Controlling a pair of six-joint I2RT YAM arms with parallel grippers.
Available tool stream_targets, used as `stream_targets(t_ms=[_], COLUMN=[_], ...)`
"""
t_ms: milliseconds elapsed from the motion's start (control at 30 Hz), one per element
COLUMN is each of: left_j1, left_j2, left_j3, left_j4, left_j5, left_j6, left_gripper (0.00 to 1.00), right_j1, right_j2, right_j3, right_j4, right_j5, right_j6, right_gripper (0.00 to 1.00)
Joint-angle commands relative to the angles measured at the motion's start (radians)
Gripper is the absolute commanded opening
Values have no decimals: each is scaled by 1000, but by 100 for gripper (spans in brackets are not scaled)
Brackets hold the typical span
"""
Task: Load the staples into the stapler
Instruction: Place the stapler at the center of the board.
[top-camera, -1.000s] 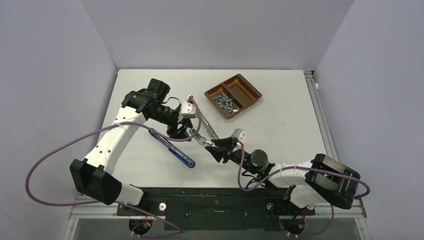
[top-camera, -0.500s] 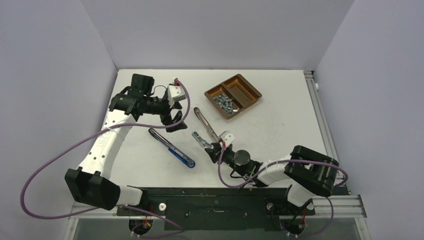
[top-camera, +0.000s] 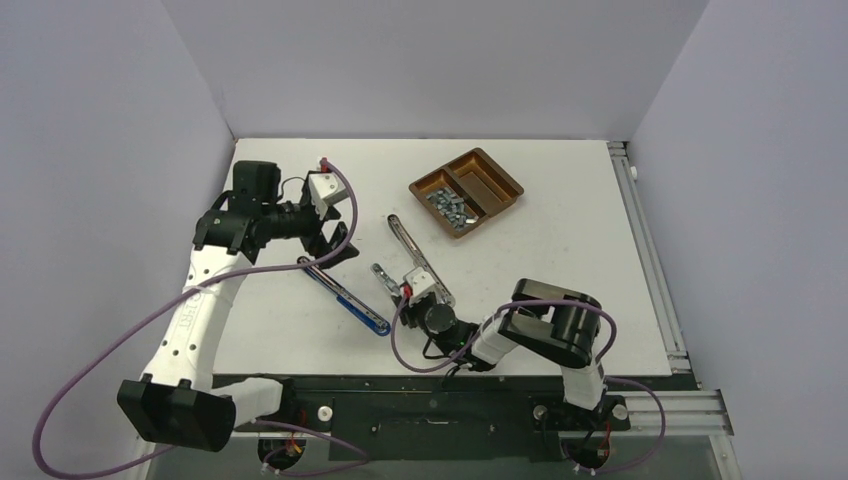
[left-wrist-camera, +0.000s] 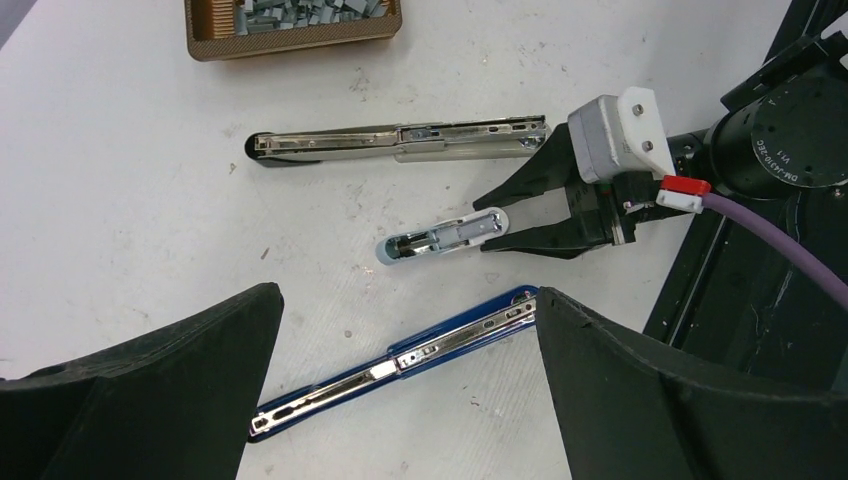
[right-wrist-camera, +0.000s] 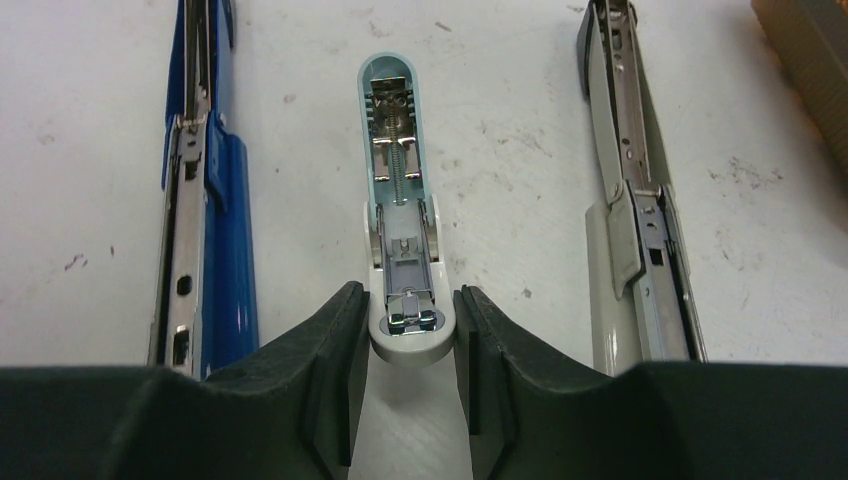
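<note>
Three staplers lie opened flat on the white table: a blue one, a small pale blue-and-white one and a long grey one. My right gripper is shut on the white end of the small stapler, whose empty channel faces up. Wide open, my left gripper hovers above the blue stapler and holds nothing. The staples are a heap of small grey strips in one compartment of a brown tray.
The tray's other compartment looks empty. The grey stapler lies just right of the small one and the blue stapler just left. The black base rail runs along the near table edge. Purple cables loop off both arms.
My left gripper opened and pulled back up and to the left, away from the small stapler. The right arm swung left, carrying the small stapler down to the table and a little leftward in its grip.
</note>
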Motion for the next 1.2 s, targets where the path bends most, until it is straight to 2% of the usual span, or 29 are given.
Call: stream_targets(t_ms=[0,167,333,500,900,1167], left_j1=[7,8,7,7,8,18], left_j2=[-41,-39,-48,-65,-76,-54], left_j3=[-22,-25,-36,-66,-86,-47], left_j4=[56,71,100,140,152,137], left_j5=[-30,-41,-34,-15,-26,-78], left_j6=[-19,-46,-59,-66,-86,-151], left_gripper=[96,96,96,96,96,96], right_j1=[-3,-1,-5,-9,-8,-11], right_j2=[34,73,62,39,-36,-247], right_j3=[83,106,89,77,55,30], right_j4=[28,-22,-105,-163,-250,-324], right_j5=[82,120,111,59,48,89], right_j6=[-9,1,35,41,70,52], right_gripper=[9,9,15,31,58,60])
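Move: The right hand holds the small light-blue stapler, and the board spot for it has its middle about 4 cm ahead, 2 cm left and 3 cm below. The open blue stapler lies some 11 cm to this hand's left and 1 cm ahead; the open grey stapler is roughly 9 cm ahead and 4 cm right, both 3 cm below. From the left hand the spot is about 7 cm right, level fore and aft, and 26 cm below. Right hand eases the small stapler forward-left, lowers about 3 cm, opens, then backs off rightward and starts rising. ##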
